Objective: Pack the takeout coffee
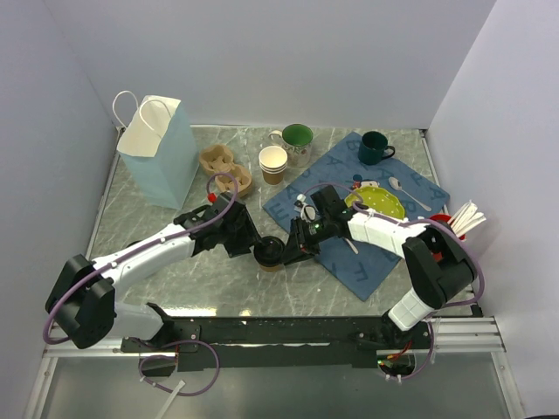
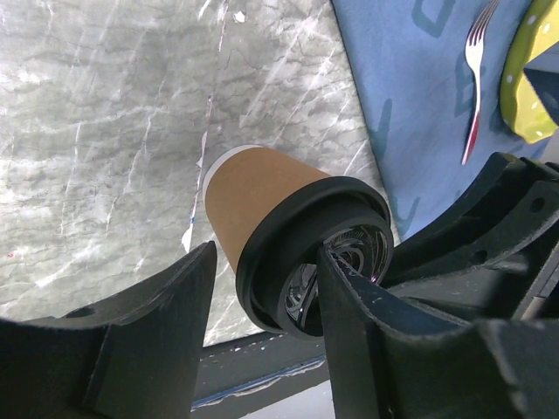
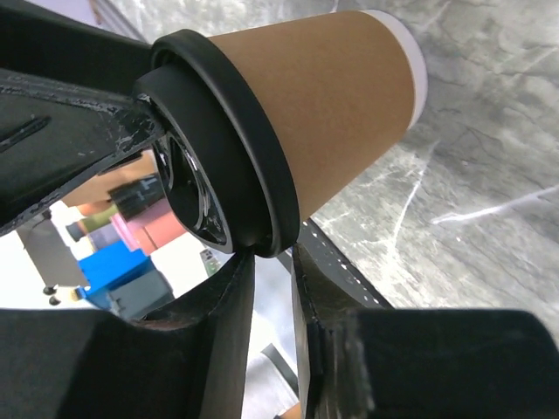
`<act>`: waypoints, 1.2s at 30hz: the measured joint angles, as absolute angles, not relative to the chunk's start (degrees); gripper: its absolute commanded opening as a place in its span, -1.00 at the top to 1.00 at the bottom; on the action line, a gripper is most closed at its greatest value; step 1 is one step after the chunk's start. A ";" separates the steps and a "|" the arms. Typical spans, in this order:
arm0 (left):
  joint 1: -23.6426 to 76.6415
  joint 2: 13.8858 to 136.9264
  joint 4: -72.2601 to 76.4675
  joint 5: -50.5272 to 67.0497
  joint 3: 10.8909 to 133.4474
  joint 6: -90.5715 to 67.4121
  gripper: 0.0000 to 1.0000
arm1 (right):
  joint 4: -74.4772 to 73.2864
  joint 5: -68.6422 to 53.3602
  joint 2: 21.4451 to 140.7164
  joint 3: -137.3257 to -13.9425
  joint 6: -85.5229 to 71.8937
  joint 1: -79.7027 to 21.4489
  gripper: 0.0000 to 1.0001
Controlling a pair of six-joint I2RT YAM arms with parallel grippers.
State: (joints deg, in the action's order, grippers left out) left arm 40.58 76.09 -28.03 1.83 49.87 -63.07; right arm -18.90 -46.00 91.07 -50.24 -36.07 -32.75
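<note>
The takeout coffee [image 1: 271, 253], a brown paper cup with a black lid, stands on the marble table just left of the blue mat. Both grippers meet at it. My left gripper [image 1: 259, 247] comes from the left; in its wrist view the cup [image 2: 258, 196] sits between spread fingers. One finger crosses the lid's top and a gap shows beside the other finger [image 2: 166, 323]. My right gripper [image 1: 293, 245] comes from the right. In its wrist view the cup [image 3: 341, 96] has its lid rim caught between the narrow fingertips of the right gripper [image 3: 272, 257].
A light blue paper bag [image 1: 162, 157] stands at the back left, with a cardboard cup carrier [image 1: 225, 168] and a stack of lidless cups [image 1: 273, 163] beside it. Two green mugs [image 1: 297, 140] [image 1: 376, 148], a yellow-green plate [image 1: 376, 202] and cutlery lie on or near the blue mat [image 1: 367, 253].
</note>
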 measured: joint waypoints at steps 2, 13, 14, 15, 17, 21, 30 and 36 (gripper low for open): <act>40.58 75.99 -27.64 1.83 49.56 -63.42 -0.09 | -17.26 -46.78 90.96 -49.34 -36.32 -32.45 0.48; 40.60 75.90 -27.57 1.61 49.41 -64.20 -0.10 | -14.35 -49.12 91.88 -48.01 -36.36 -31.70 0.47; 40.64 75.90 -27.64 1.54 49.43 -64.20 -0.11 | -14.57 -49.28 91.59 -48.27 -36.27 -31.66 0.44; 40.64 75.90 -27.86 1.45 49.60 -64.20 -0.11 | -15.11 -49.30 91.57 -48.62 -36.12 -31.66 0.36; 40.82 75.96 -29.10 0.99 50.43 -64.14 -0.15 | -17.32 -48.14 91.39 -49.87 -35.27 -31.66 0.28; 41.10 76.03 -34.83 -0.30 53.30 -63.31 -0.28 | -23.53 -43.24 90.98 -53.87 -33.17 -31.88 0.07; 41.17 76.66 -42.87 -1.54 72.42 -60.38 -0.55 | -35.73 -35.18 86.00 -65.32 -28.56 -32.08 0.02; 41.23 72.18 -44.53 -5.89 72.64 -60.58 -0.80 | -41.98 -24.58 84.75 -69.47 -25.56 -35.40 0.02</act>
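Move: The black lid on the takeout cup lies about 4 cm to the right of the left hand and 2 cm back, with its middle some 1 cm lower. From the right hand it lies about 5 cm to the left, 1 cm ahead and 1 cm down. From the lid, the paper cup stack stands roughly 27 cm ahead and level sideways, the cup carrier 27 cm ahead and 14 cm left, and the fork 10 cm ahead and 21 cm right. The lid is still pressed from both sides, fingertips on its edge, for about half a second; then both hands come free and draw away. The left rises about 13 cm and a little forward, fingers opening wider. The right goes up some 7 cm and forward 4, easing slightly right, its fingers opening partway and tipping upward about 20 degrees. ##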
